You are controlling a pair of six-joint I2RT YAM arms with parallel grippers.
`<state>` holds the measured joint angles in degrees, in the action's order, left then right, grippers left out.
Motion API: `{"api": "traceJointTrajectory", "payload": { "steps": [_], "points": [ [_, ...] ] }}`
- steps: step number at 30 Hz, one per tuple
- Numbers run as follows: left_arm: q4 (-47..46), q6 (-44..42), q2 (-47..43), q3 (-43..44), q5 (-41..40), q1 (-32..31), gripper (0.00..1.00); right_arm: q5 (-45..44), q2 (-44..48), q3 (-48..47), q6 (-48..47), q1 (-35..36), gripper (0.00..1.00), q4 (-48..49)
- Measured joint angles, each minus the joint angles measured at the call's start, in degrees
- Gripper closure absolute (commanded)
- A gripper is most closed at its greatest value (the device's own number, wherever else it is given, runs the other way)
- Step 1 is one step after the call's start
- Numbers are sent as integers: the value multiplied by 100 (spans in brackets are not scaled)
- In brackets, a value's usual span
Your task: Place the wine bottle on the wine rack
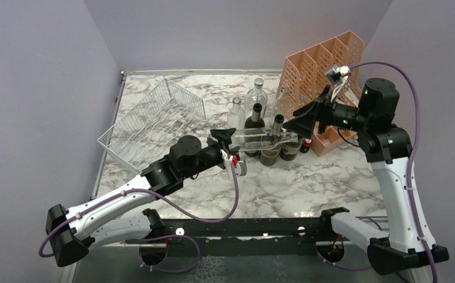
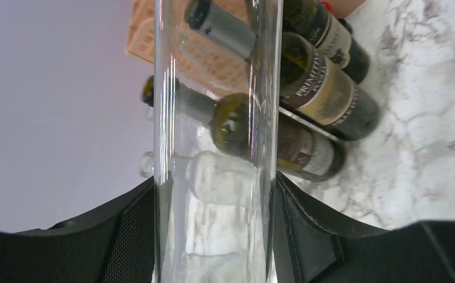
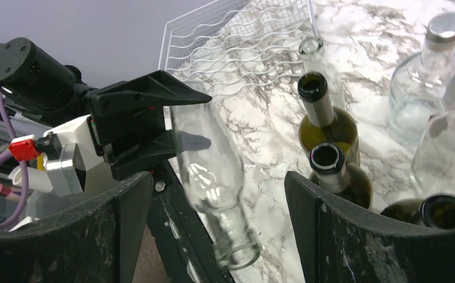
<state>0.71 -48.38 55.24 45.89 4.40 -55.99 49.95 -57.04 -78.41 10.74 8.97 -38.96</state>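
Note:
A clear, empty wine bottle hangs lying level above the table, base to the left and neck to the right. My left gripper is shut on its body near the base; in the left wrist view the glass fills the gap between the two pads. My right gripper stands open near the neck, and in the right wrist view both fingers stand apart from the neck. The white wire wine rack leans at the back left, also visible in the right wrist view.
Several dark green and clear bottles stand grouped right under and behind the held bottle. A peach perforated file holder stands at the back right, behind the right arm. A small red-capped bottle sits by its base.

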Motion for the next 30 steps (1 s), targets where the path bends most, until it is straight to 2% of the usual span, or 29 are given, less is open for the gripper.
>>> {"api": "traceJointTrajectory", "payload": {
  "steps": [7,12,15,17,26,30],
  "points": [
    [-59,-1346,-280,7,-210,0,100,385,-632,-662,-232,264,17,-15],
    [-61,-1891,-280,7,-363,4,100,127,-1032,-1078,-415,1261,15,-26],
    [-59,-2105,-284,7,-402,4,100,-267,-1287,-1266,-623,1893,14,-42],
    [-59,-2203,-302,7,-407,4,100,-341,-1410,-1266,-656,2074,13,-63],
    [-63,-2494,-625,7,-400,4,100,-833,-1808,-1270,-1213,2398,13,-391],
    [-63,-2575,-654,9,-400,4,100,-964,-1674,-1134,-1449,2524,17,-542]
  ]
}}
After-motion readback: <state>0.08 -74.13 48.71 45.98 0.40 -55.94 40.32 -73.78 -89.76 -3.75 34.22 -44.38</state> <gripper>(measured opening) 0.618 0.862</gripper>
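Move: Left of the right hand by about 9 cm, 4 cm nearer the base and some 5 cm lower, is the middle of the clear wine bottle, which the left hand holds. The middle dark bottle stands about 6 cm ahead and 3 cm left of the right hand, the right dark bottle 9 cm ahead and 6 cm right, both roughly 20 cm below. From the left hand, the bottle's middle is 10 cm right, 2 cm back, 4 cm higher. Sweeping left about 10 cm, the open right hand first rises a little, then sinks 5 cm onto the line of the clear wine bottle, turning some 20 degrees counter-clockwise until its spread fingers straddle the body near the shoulder. Meanwhile the left hand keeps its grip near the base, lifts 6 cm, eases 3 cm left and rolls to bring down the raised neck end. ##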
